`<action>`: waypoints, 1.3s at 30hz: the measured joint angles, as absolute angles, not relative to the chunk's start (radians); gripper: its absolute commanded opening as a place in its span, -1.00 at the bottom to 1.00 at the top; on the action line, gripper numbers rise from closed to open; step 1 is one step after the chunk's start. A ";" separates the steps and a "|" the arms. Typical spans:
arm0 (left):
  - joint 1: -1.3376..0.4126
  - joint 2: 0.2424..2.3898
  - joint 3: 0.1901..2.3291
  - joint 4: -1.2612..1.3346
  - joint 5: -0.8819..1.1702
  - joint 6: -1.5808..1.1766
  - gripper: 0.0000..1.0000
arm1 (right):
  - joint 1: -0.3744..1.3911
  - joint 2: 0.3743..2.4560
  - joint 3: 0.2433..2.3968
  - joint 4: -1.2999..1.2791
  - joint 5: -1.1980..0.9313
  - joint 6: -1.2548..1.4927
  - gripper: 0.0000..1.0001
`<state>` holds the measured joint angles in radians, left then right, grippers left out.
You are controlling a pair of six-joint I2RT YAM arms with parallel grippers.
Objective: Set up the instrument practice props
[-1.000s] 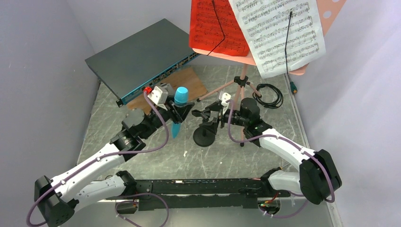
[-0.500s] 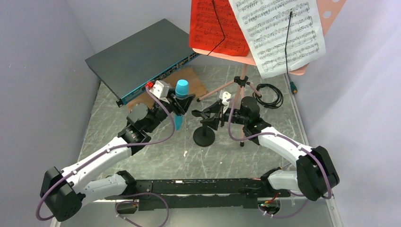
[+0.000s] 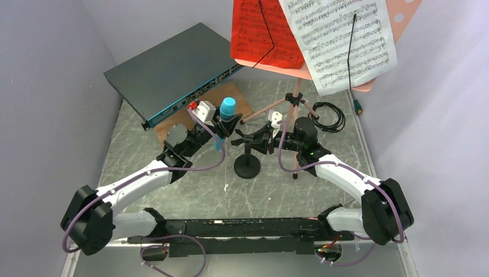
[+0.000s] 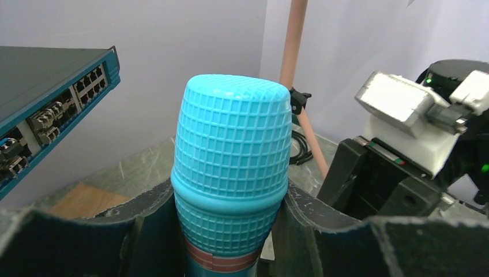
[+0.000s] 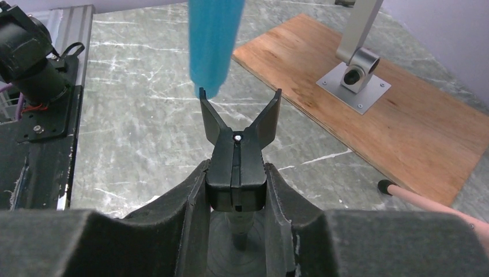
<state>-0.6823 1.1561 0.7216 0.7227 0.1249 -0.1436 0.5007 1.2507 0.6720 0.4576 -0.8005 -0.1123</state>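
The cyan-blue microphone (image 3: 227, 108) is held upright, head up, in my left gripper (image 3: 222, 130), which is shut on its body (image 4: 230, 161) just below the grille. Its tapered tail (image 5: 212, 46) hangs just above and left of the forked clip (image 5: 237, 130) of the small black mic stand (image 3: 247, 168). My right gripper (image 5: 236, 184) is shut on that clip's block, a pad pressed on each side. Behind stands the salmon-pink music stand (image 3: 401, 20) on its tripod (image 3: 295, 99), carrying a red page (image 3: 262, 32) and a white page (image 3: 340, 37).
A dark grey network switch (image 3: 173, 69) lies at the back left, with a wooden board (image 3: 233, 95) and its metal bracket (image 5: 354, 72) in front of it. A coiled black cable (image 3: 327, 116) lies right of the tripod. One tripod foot (image 5: 385, 186) rests near the board.
My left arm has carried the microphone to the right, closer to the mic stand's clip. My right gripper has closed from wide open onto the clip block.
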 measured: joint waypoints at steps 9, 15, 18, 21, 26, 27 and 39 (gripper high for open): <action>-0.676 1.355 0.689 1.065 0.186 -0.121 -1.00 | 0.498 1.251 0.672 0.466 -0.810 -0.116 -1.00; -0.675 1.440 0.643 1.307 0.194 -0.197 -1.00 | 0.498 1.251 0.648 0.515 -0.796 -0.083 -1.00; -0.676 1.455 0.627 1.382 0.194 -0.239 -1.00 | 0.498 1.249 0.635 0.539 -0.781 -0.066 -1.00; -0.683 1.454 0.621 1.428 0.186 -0.272 -1.00 | 0.498 1.244 0.624 0.560 -0.762 -0.047 -1.00; -0.715 1.457 0.622 1.465 0.173 -0.293 -1.00 | 0.498 1.243 0.598 0.618 -0.752 -0.008 -1.00; -0.720 1.462 0.624 1.470 0.167 -0.296 -1.00 | 0.498 1.243 0.592 0.630 -0.749 0.000 -1.00; -0.757 1.509 0.657 1.486 0.106 -0.309 0.15 | 0.502 1.210 0.556 0.685 -0.681 0.083 0.99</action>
<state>-0.7570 1.5093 0.6567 1.4864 0.1062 -0.3092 0.5022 1.2102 0.5560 0.6846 -0.6811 0.0830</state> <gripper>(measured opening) 0.498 0.882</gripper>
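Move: My left hand already holds the blue microphone by its grip, handle hanging down. The microphone clip it must reach is about 6 cm to the right, 4 cm back and 11 cm below; the stand's round base is 6 cm right, 3 cm back and 33 cm down. A tripod foot stands about 20 cm ahead, 5 cm right, also on the table. My right hand already pinches that clip, its centre 2 cm to the left and 1 cm above; the microphone's middle is roughly 9 cm left, 2 cm ahead and 8 cm up. With my right hand keeping the squeeze on the clip so its jaws stay spread, I carry the microphone about 4 cm to the right with my left, first dipping and reaching slightly forward, then drawing back and up as I tip the fingers up some 20 degrees, swinging the handle's lower end between the jaws. At the end my right fingers open wide and let go of the clip; my left keeps its grip. ##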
